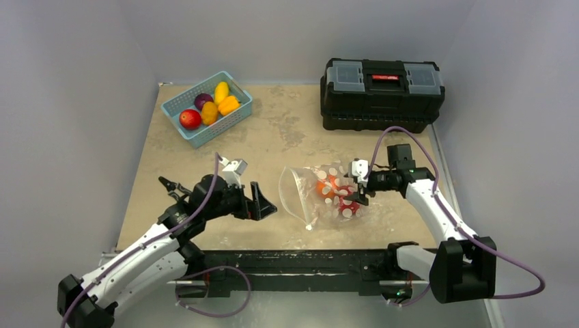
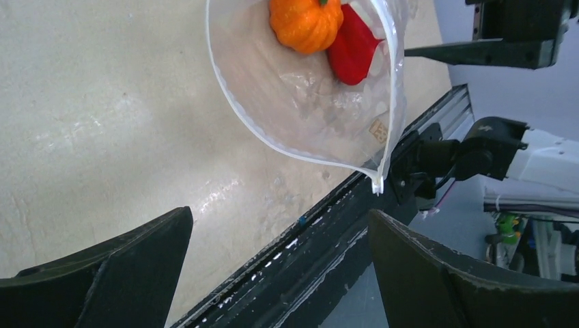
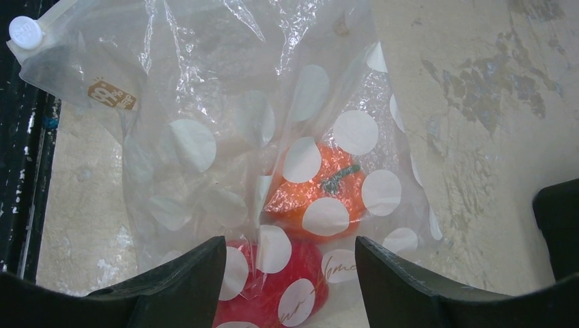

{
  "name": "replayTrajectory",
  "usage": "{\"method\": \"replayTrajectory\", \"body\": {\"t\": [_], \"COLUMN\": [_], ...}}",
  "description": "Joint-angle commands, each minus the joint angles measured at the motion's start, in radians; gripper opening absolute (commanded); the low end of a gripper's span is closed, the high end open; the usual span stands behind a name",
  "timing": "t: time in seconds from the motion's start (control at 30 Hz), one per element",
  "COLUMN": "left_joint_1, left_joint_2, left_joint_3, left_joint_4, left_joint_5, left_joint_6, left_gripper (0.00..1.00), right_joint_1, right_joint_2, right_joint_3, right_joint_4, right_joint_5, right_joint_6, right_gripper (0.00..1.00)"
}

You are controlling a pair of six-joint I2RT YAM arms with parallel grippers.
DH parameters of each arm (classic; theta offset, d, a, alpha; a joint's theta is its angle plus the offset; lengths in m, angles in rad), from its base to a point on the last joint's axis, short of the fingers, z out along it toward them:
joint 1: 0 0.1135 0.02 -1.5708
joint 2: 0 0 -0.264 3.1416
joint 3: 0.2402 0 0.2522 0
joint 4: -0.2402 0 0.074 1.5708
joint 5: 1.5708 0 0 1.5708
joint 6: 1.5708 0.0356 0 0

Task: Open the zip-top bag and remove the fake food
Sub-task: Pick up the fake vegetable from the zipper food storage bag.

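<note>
The zip-top bag [image 1: 321, 195], clear with white dots, lies mid-table with its mouth gaping toward the left. Inside sit two pieces of fake food, an orange pumpkin [image 3: 321, 191] and a red piece [image 3: 273, 287]; both also show through the bag's open mouth [image 2: 300, 147] in the left wrist view. My left gripper [image 1: 263, 201] hangs open just left of the mouth, apart from it, with nothing between its fingers [image 2: 136, 266]. My right gripper [image 1: 358, 188] is open at the bag's closed end, its fingers [image 3: 184, 280] hovering above the red piece under the plastic.
A light-blue basket [image 1: 235, 116] at the back left holds red, purple, orange and yellow fake food. A black toolbox [image 1: 382, 92] stands at the back right. The black rail [image 2: 328, 239] of the table's near edge runs just below the bag.
</note>
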Motion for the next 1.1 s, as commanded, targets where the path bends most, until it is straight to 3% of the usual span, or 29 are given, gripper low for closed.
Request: {"method": "replayTrajectory", "body": {"t": [0.0, 0.07, 0.23, 0.37, 0.6, 0.67, 0.83, 1.07], "left_joint_1": [-0.123, -0.178, -0.317, -0.335, -0.334, -0.333, -0.335, -0.334], "left_joint_2": [0.06, 0.08, 0.08, 0.124, 0.145, 0.183, 0.349, 0.534], "left_joint_3": [0.029, 0.019, -0.093, -0.174, -0.176, -0.181, -0.224, -0.104], "left_joint_4": [0.104, 0.168, 0.508, 0.718, 0.709, 0.736, 0.983, 0.998], "left_joint_5": [-0.13, -0.172, -0.254, -0.345, -0.324, -0.297, -0.184, -0.129], "left_joint_6": [0.099, 0.161, 0.306, 0.378, 0.579, 0.682, 0.903, 1.026], "left_gripper": [0.99, 1.0, 1.0, 1.0, 0.96, 0.88, 0.76, 0.62], "right_joint_1": [-0.01, -0.009, -0.009, -0.01, -0.009, -0.01, -0.009, -0.01], "right_joint_2": [-0.003, 0.006, 0.031, 0.048, 0.059, 0.062, 0.063, 0.061], "right_joint_3": [0.006, 0.008, 0.018, 0.022, 0.022, 0.021, 0.014, 0.007], "right_joint_4": [-0.014, -0.012, -0.024, -0.024, -0.018, -0.015, 0.01, 0.093], "right_joint_5": [-0.049, -0.041, -0.042, -0.035, -0.022, -0.029, -0.049, -0.02], "right_joint_6": [-0.005, 0.005, 0.015, 0.017, 0.018, 0.019, 0.036, 0.148], "right_gripper": [0.68, 0.68, 0.68, 0.67, 0.67, 0.67, 0.67, 0.66]}}
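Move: The orange vegetable, still inside the open bag, lies about 16 cm to the left gripper's right, 8 cm ahead and 11 cm below. The bag's mouth comes first, some 7 cm right, 4 cm ahead and 10 cm down; the red vegetable sits beyond the orange one, roughly 22 cm right and 4 cm ahead. From the right hand the orange one is about 5 cm left, 2 cm ahead and 7 cm below. Bring the left gripper to the bag's open mouth: swing right about 5 cm first, then ease forward some 3 cm, and finish rightward and down by about 5 cm. Meanwhile roll the hand some 60 degrees about its fingers, left side rising, leaving them pointing flatter and more to the right. Over the later part, narrow the wide-open fingers to about two thirds. ##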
